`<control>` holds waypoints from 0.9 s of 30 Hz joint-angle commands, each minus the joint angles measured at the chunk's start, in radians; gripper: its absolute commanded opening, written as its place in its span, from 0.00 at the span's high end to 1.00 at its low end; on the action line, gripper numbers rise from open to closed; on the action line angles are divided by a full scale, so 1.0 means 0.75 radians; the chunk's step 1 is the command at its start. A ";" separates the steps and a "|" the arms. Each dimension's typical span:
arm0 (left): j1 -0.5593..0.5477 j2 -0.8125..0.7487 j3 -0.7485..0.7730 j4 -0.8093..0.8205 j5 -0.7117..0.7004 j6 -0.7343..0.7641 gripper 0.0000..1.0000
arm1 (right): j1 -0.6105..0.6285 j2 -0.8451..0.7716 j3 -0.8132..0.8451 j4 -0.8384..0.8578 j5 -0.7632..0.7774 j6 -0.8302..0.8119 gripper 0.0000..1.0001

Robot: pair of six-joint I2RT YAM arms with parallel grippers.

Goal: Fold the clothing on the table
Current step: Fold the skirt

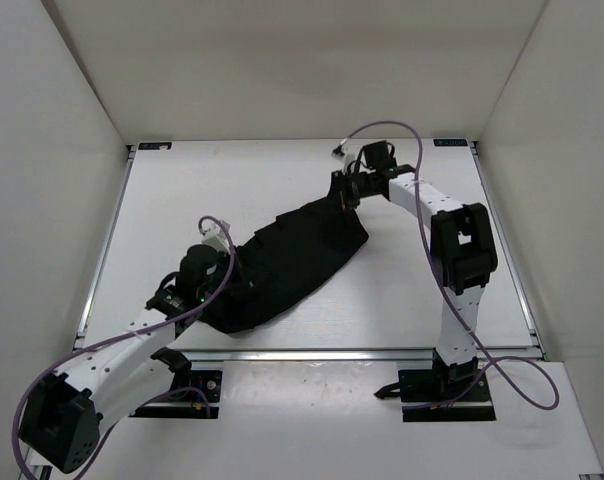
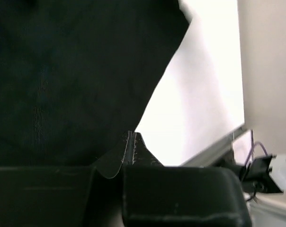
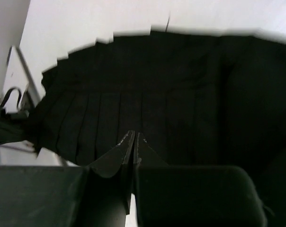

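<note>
The clothing, a black pleated skirt, lies as a long diagonal band across the white table, from near left to far right. My left gripper is at its near-left end. In the left wrist view the fingers are pressed together at the skirt's edge, and the fabric fills the left part of the view close up. My right gripper is at the far-right end. Its jaws are shut over the pleats. The skirt's upper edge runs in jagged steps between the two grippers. The pinched fabric itself is hidden by the fingers.
White walls enclose the table on three sides. Metal rails run along its edges, and one shows in the left wrist view. Purple cables loop off both arms. Bare tabletop lies beyond the skirt's hem.
</note>
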 commanded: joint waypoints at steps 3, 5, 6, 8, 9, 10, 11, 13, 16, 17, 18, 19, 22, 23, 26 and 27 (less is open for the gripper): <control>-0.013 -0.003 -0.165 0.240 0.178 -0.216 1.00 | 0.068 0.070 -0.087 0.127 -0.127 0.052 1.00; -0.013 0.030 -0.210 0.247 0.176 -0.241 1.00 | 0.081 0.109 -0.095 0.121 -0.123 0.046 1.00; -0.006 0.038 -0.224 0.243 0.178 -0.253 1.00 | 0.073 0.140 -0.085 0.129 -0.121 0.042 1.00; 0.051 0.058 -0.255 0.212 0.166 -0.241 1.00 | 0.068 0.166 -0.067 0.129 -0.091 0.024 1.00; 0.057 0.069 -0.261 0.169 0.161 -0.235 1.00 | 0.064 0.187 -0.056 0.127 -0.080 0.019 1.00; 0.081 0.081 -0.267 0.130 0.135 -0.213 1.00 | 0.062 0.199 -0.052 0.137 -0.068 0.015 1.00; 0.106 0.097 -0.274 0.114 0.123 -0.196 1.00 | 0.048 0.217 -0.052 0.143 -0.056 0.025 1.00; 0.139 0.118 -0.263 0.026 0.090 -0.147 1.00 | 0.013 0.244 -0.042 0.151 -0.068 0.028 1.00; 0.182 0.171 -0.233 -0.023 0.029 -0.080 1.00 | -0.024 0.273 -0.062 0.166 -0.054 0.019 1.00; 0.186 0.193 -0.208 -0.046 0.008 -0.071 1.00 | -0.024 0.289 -0.063 0.168 -0.027 0.011 1.00; 0.190 0.218 -0.190 -0.056 -0.004 -0.053 1.00 | -0.040 0.295 -0.069 0.155 0.001 -0.003 1.00; 0.192 0.234 -0.178 -0.080 -0.016 -0.030 1.00 | -0.040 0.299 -0.046 0.121 0.016 -0.019 1.00; 0.225 0.330 -0.112 -0.115 -0.006 0.008 1.00 | -0.060 0.289 -0.081 0.135 0.057 0.001 1.00; 0.229 0.391 -0.071 -0.121 0.010 0.017 1.00 | -0.065 0.269 -0.101 0.125 0.065 0.005 0.99; 0.212 0.516 0.047 -0.132 -0.002 0.047 1.00 | -0.095 0.220 -0.191 0.159 0.089 0.032 1.00; 0.204 0.569 0.094 -0.140 -0.010 0.062 1.00 | -0.097 0.201 -0.216 0.155 0.108 0.030 1.00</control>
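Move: The left hand, shut and empty, hangs about 13 cm above the skirt's left end, whose middle lies some 6 cm to its left and 1 cm nearer the base. The right hand, also shut, is about 12 cm above the skirt's right end, almost straight below. Between them the stepped waist edge has its middle about 19 cm ahead and 8 cm right of the left hand, or 2 cm ahead and 17 cm left of the right. Down onto the two ends of the skirt go both hands, each about 12 cm with fingers kept shut, first drawing back some 3 cm. The left veers about 5 cm left and tips some 25 degrees further down; the right swings slightly left, then about 5 cm right as it comes forward again. The fingertips of both meet the cloth and press on it. ##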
